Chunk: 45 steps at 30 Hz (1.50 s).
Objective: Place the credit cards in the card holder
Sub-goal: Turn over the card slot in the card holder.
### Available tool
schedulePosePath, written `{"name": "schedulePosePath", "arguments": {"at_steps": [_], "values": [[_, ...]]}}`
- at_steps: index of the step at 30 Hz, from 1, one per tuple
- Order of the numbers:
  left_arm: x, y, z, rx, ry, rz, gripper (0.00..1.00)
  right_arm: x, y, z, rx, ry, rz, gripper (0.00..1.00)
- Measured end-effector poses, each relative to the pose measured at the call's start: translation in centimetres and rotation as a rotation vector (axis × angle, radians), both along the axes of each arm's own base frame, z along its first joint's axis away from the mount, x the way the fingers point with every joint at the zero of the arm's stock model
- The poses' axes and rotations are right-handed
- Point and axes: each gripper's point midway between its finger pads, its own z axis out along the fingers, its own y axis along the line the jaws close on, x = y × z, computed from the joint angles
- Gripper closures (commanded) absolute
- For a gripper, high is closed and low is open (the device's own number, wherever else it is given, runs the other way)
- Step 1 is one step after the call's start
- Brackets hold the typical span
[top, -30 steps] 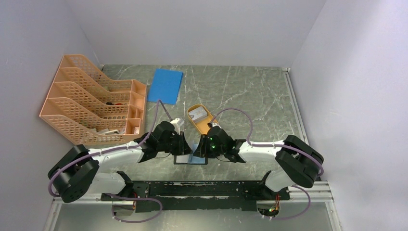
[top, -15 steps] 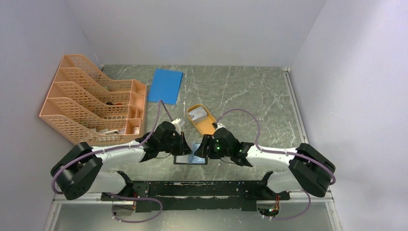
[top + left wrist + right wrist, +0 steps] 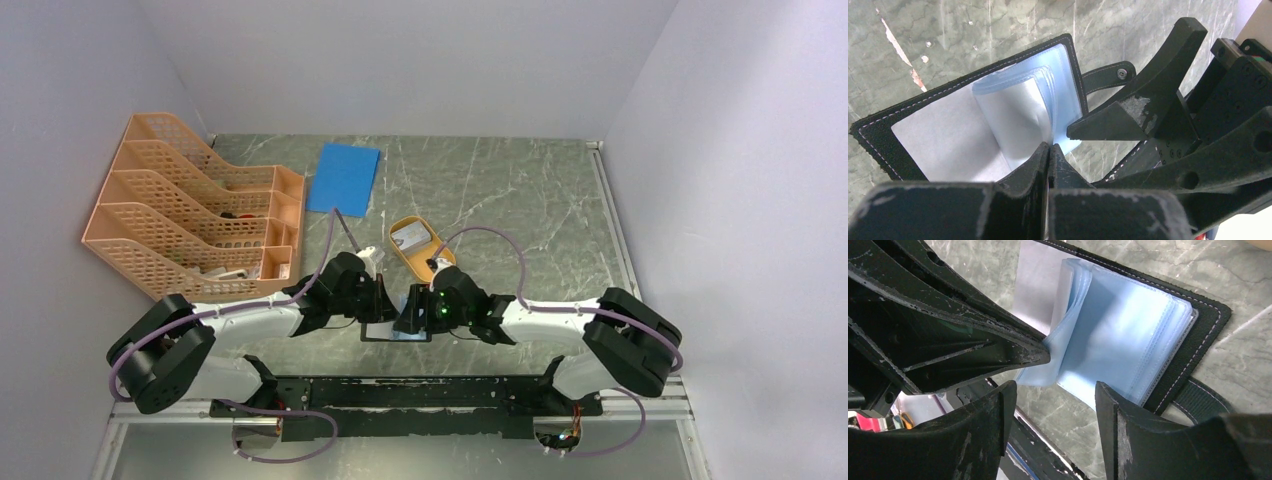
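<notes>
The black card holder (image 3: 385, 331) lies open on the table between both arms, its bluish clear pockets (image 3: 1128, 325) fanned up. My left gripper (image 3: 1049, 148) is shut, pinching a raised plastic pocket (image 3: 1018, 107) near the spine. My right gripper (image 3: 1055, 390) is open just over the near edge of the right-hand pockets, with nothing between its fingers (image 3: 1110, 405). In the top view the left gripper (image 3: 380, 305) and right gripper (image 3: 412, 312) almost touch above the holder. A pale credit card (image 3: 407, 237) rests in the orange oval dish (image 3: 428, 262) behind them.
An orange mesh file rack (image 3: 190, 225) stands at the left. A large blue flat sheet (image 3: 344, 178) lies at the back. White walls close in the table on three sides. The holder's snap strap (image 3: 1108, 75) sticks out toward the right arm.
The left gripper has closed on the pocket. The right gripper has opened wider and risen slightly.
</notes>
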Motion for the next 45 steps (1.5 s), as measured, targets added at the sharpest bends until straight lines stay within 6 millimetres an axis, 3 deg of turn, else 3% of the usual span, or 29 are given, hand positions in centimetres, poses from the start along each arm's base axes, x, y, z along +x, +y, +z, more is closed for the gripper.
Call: {"name": "schedulePosePath", "arguments": {"at_steps": [9, 17, 22, 26, 31, 37, 45], "values": [[0.0, 0.0, 0.0, 0.000, 0.000, 0.000, 0.95, 0.2, 1.0, -0.2, -0.019, 0.001, 0.012, 0.40], [0.0, 0.0, 0.1, -0.002, -0.001, 0.001, 0.91, 0.3, 0.8, -1.0, -0.054, 0.021, -0.012, 0.64], [0.1, 0.0, 0.3, -0.006, -0.006, 0.001, 0.95, 0.5, 0.5, -1.2, -0.067, 0.023, -0.032, 0.72], [0.1, 0.0, 0.2, -0.005, -0.006, 0.002, 0.95, 0.6, 0.4, -1.2, -0.070, 0.020, -0.037, 0.74], [0.1, 0.0, 0.2, -0.003, -0.008, 0.005, 0.95, 0.6, 0.2, -1.2, -0.071, 0.014, -0.043, 0.68], [0.2, 0.1, 0.6, -0.007, -0.018, 0.009, 0.95, 0.7, -0.4, -0.4, -0.061, -0.010, -0.060, 0.76], [0.2, 0.1, 0.6, -0.006, -0.017, 0.009, 0.95, 0.7, -0.5, -0.3, -0.065, -0.020, -0.056, 0.96]]}}
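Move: The card slot, a curled blue sleeve, is already held at its near edge by the left fingers; its middle lies about 3 cm ahead of that hand, 1 cm to its left and 1 cm lower. From the open right hand that middle is roughly 4 cm ahead, 2 cm left, 1 cm down. The remaining sleeves lie some 3 cm ahead of the right hand, 2 cm right and 3 cm below, and the yellow tray about 16 cm ahead, 4 cm right, 3 cm below. The near edge of the card slot stays pinched by the left fingers, which barely rise, while the right hand comes in beside them: it goes about 1 cm left, then dips about 1 cm with its fingers closing, and finally lifts about 1 cm and draws back some 1.5 cm to the right. Its fingers end nearly shut, pinching the sleeve's near corner next to the left fingertips. ##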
